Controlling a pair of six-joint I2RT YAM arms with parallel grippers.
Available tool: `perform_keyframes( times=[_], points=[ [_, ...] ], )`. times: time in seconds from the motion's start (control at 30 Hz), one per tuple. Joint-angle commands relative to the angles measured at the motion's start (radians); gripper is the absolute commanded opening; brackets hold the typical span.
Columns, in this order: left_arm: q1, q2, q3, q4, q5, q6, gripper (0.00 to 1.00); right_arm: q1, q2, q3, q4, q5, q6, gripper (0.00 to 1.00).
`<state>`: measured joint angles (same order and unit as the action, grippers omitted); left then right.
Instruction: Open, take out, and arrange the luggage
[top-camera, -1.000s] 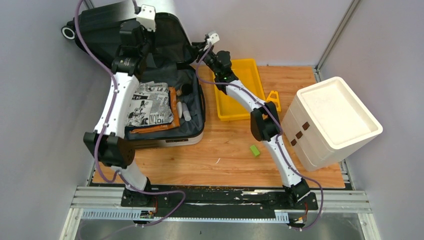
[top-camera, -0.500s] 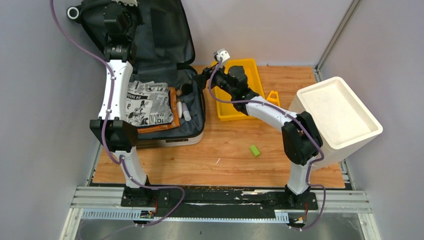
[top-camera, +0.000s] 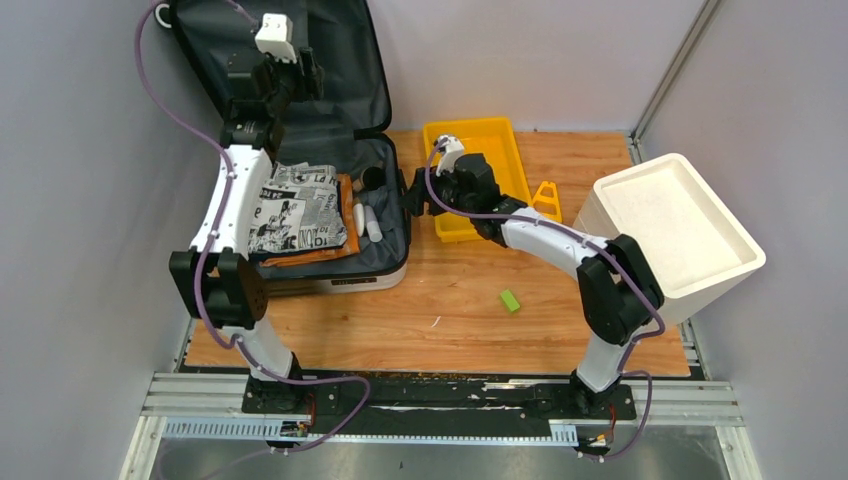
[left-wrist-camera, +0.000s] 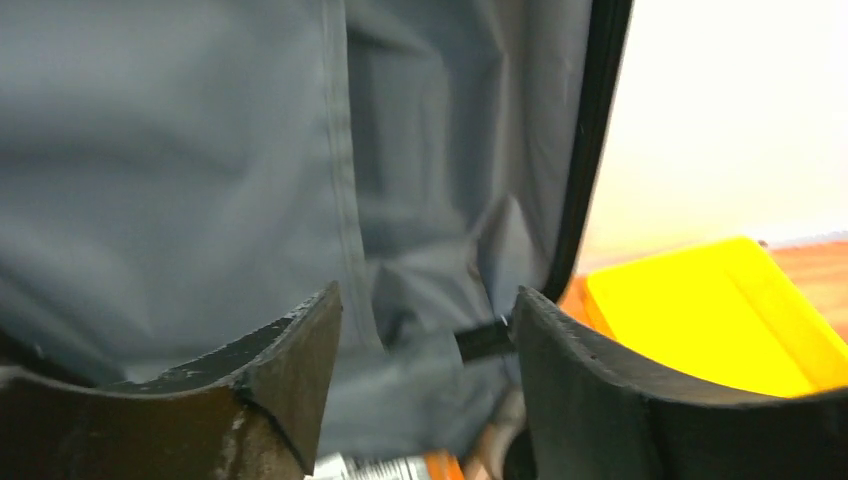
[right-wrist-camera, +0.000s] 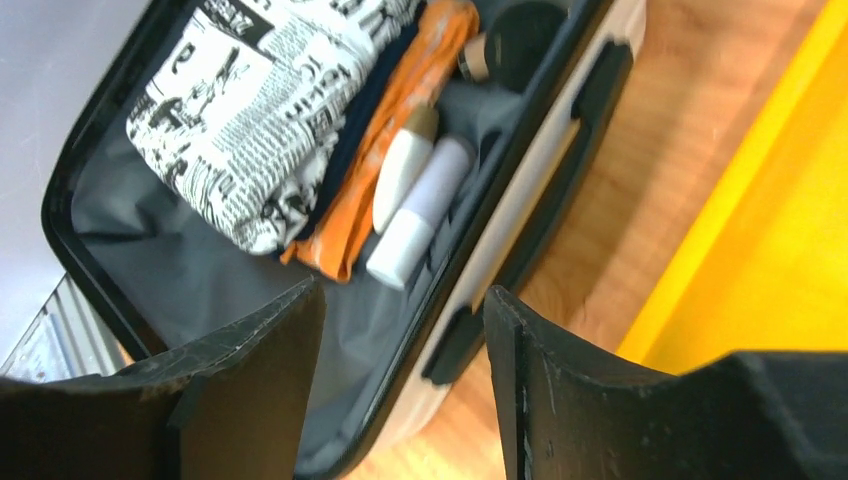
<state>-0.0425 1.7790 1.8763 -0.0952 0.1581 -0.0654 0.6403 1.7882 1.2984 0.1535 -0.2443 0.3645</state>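
The luggage (top-camera: 330, 270) lies open at the table's left, its lid (top-camera: 340, 70) standing upright against the back wall with the dark grey lining (left-wrist-camera: 200, 150) facing out. In the lower half lie a newspaper-print cloth (top-camera: 295, 210) (right-wrist-camera: 260, 110), an orange item (right-wrist-camera: 400, 130) and two white bottles (top-camera: 368, 222) (right-wrist-camera: 415, 200). My left gripper (top-camera: 305, 75) (left-wrist-camera: 425, 300) hangs open in front of the lid lining, holding nothing. My right gripper (top-camera: 408, 192) (right-wrist-camera: 400, 295) is open just above the luggage's right rim, empty.
A yellow tray (top-camera: 480, 180) (right-wrist-camera: 780, 250) sits right of the luggage, with a small orange stand (top-camera: 546, 197) beside it. A white drawer unit (top-camera: 670, 235) fills the right side. A small green block (top-camera: 511, 300) lies on the wooden table.
The lid has swung up from half raised to upright. Both grippers have opened and let go of it; the right one dropped to the luggage's right rim.
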Motion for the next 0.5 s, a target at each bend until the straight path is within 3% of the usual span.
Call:
perform_keyframes(
  times=[0.0,0.27,0.47],
  points=[
    [-0.034,-0.239,-0.139,-0.067,-0.017,-0.014,0.77,0.011,-0.113,-0.067,-0.071,0.029,0.079,0.60],
    [-0.131,-0.526,-0.451,-0.342,-0.105,-0.070,0.98,0.015,-0.249,-0.099,-0.289,0.228,0.123,0.57],
    [-0.134,-0.705,-0.677,-0.426,-0.185,-0.150,1.00,0.015,-0.363,-0.157,-0.406,0.324,0.152,0.58]
  ],
)
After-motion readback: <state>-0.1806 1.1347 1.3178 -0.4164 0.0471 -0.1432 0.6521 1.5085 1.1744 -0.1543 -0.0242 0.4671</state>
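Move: The left hand is high by the raised lid. The newspaper-print clothes in the open case lie about 16 cm back from it, 3 cm left and some 33 cm below. From that same hand, the two white bottles are 19 cm back and 13 cm right, the dark-capped jar 9 cm back and 13 cm right. For the right hand, the clothes lie roughly 25 cm left, level fore and aft, 12 cm lower; the bottles are 10 cm left and 2 cm back, the yellow tray's middle 8 cm ahead and 14 cm right. Back from the open lid the left hand sweeps fast, about 20 cm, sinking some 5 cm late on, towards the newspaper-print clothes; it tips down about 15 degrees while its fingers spread from part open to fully wide. The right hand draws away from the case, right and a little back, turning clockwise, its fingers staying part open. Neither hand touches anything. ##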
